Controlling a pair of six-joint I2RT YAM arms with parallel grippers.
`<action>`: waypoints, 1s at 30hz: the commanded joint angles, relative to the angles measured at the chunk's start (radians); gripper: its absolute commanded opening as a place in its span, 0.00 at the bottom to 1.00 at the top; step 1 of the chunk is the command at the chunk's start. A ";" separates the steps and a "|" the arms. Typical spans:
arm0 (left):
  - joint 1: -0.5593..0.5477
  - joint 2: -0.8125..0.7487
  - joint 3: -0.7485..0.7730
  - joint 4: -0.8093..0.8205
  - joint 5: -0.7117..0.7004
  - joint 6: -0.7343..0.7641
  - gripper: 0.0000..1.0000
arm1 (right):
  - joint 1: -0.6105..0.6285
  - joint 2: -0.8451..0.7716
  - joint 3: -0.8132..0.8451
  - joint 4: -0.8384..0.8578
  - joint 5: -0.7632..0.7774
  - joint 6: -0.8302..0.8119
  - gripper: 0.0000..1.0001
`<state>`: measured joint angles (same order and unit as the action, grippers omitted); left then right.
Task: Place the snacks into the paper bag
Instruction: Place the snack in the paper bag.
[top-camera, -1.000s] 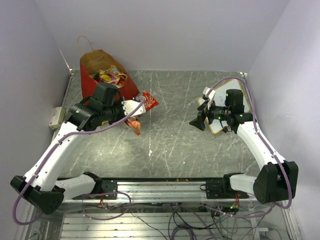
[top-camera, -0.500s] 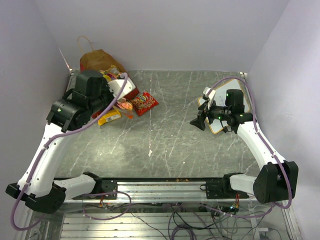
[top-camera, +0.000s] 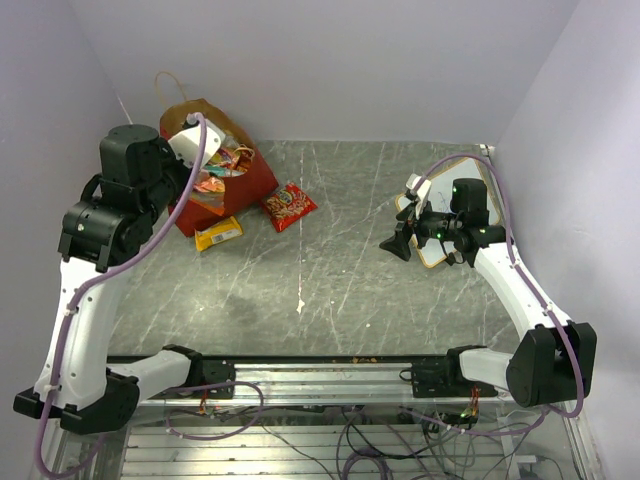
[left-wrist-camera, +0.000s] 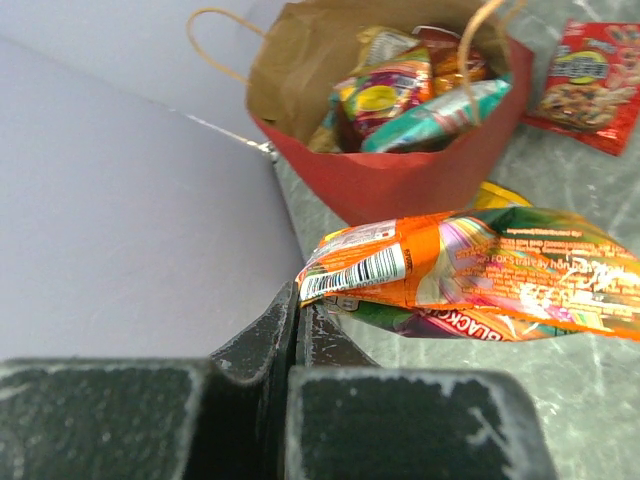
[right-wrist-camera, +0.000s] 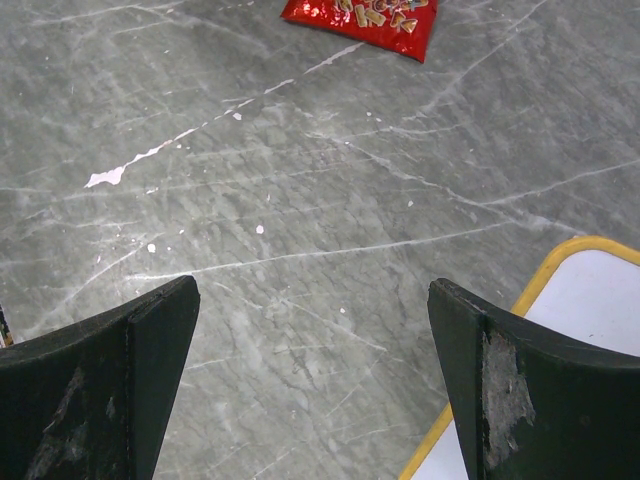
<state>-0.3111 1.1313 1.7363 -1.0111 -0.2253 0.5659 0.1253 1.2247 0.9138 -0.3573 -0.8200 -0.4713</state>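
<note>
The red paper bag (top-camera: 240, 185) stands open at the back left with several snacks inside (left-wrist-camera: 400, 100). My left gripper (top-camera: 196, 188) is raised beside its front wall (left-wrist-camera: 400, 180), shut on the corner of an orange multicolour packet (left-wrist-camera: 470, 275) that hangs just outside the bag, level with its rim. On the table lie a yellow packet (top-camera: 218, 234) and a red packet (top-camera: 289, 205), the red one also visible in the wrist views (left-wrist-camera: 585, 85) (right-wrist-camera: 365, 20). My right gripper (top-camera: 398, 243) hovers over bare table, wide open, nothing between its fingers (right-wrist-camera: 312, 290).
A white board with an orange-yellow edge (top-camera: 436, 256) lies under the right arm, its corner showing in the right wrist view (right-wrist-camera: 590, 330). Purple walls close in the left, back and right. The bag's loop handles (top-camera: 168, 85) stick up by the left wall.
My left arm has lifted and swung back-left a little by the bag's front, carrying the orange packet. A yellow packet now lies uncovered on the table. The right arm has not moved.
</note>
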 joint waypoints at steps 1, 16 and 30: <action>0.006 0.010 0.007 0.174 -0.152 0.059 0.07 | -0.006 -0.023 0.001 0.006 -0.011 -0.003 0.98; 0.024 0.256 0.045 0.530 -0.259 0.333 0.07 | -0.006 -0.032 -0.001 0.008 -0.014 -0.001 0.98; 0.102 0.455 0.111 0.548 -0.036 0.468 0.07 | -0.006 -0.039 -0.002 0.010 -0.013 -0.003 0.98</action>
<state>-0.2295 1.5738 1.7924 -0.5213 -0.3698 0.9806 0.1253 1.2037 0.9138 -0.3569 -0.8227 -0.4709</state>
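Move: Ahead of the left hand, which already holds the orange packet by its end, the paper bag stands some 16 cm farther out and 9 cm to the right, its middle about 24 cm below. The yellow packet lies on the table about 6 cm ahead and 7 cm right, and the red packet 14 cm ahead and 24 cm right, both some 39 cm down. From the right hand, the paper bag is about 14 cm ahead, 45 cm left and a few centimetres lower. Carrying the pinched orange packet towards the paper bag, the left hand reaches forward about 18 cm, swinging up some 3 cm at first, then sinking slightly below its starting height. The wrist rolls roughly 25 degrees, left side rising, and the nearly shut fingers keep their hold, bringing the packet hanging off to their right across the bag's mouth. ##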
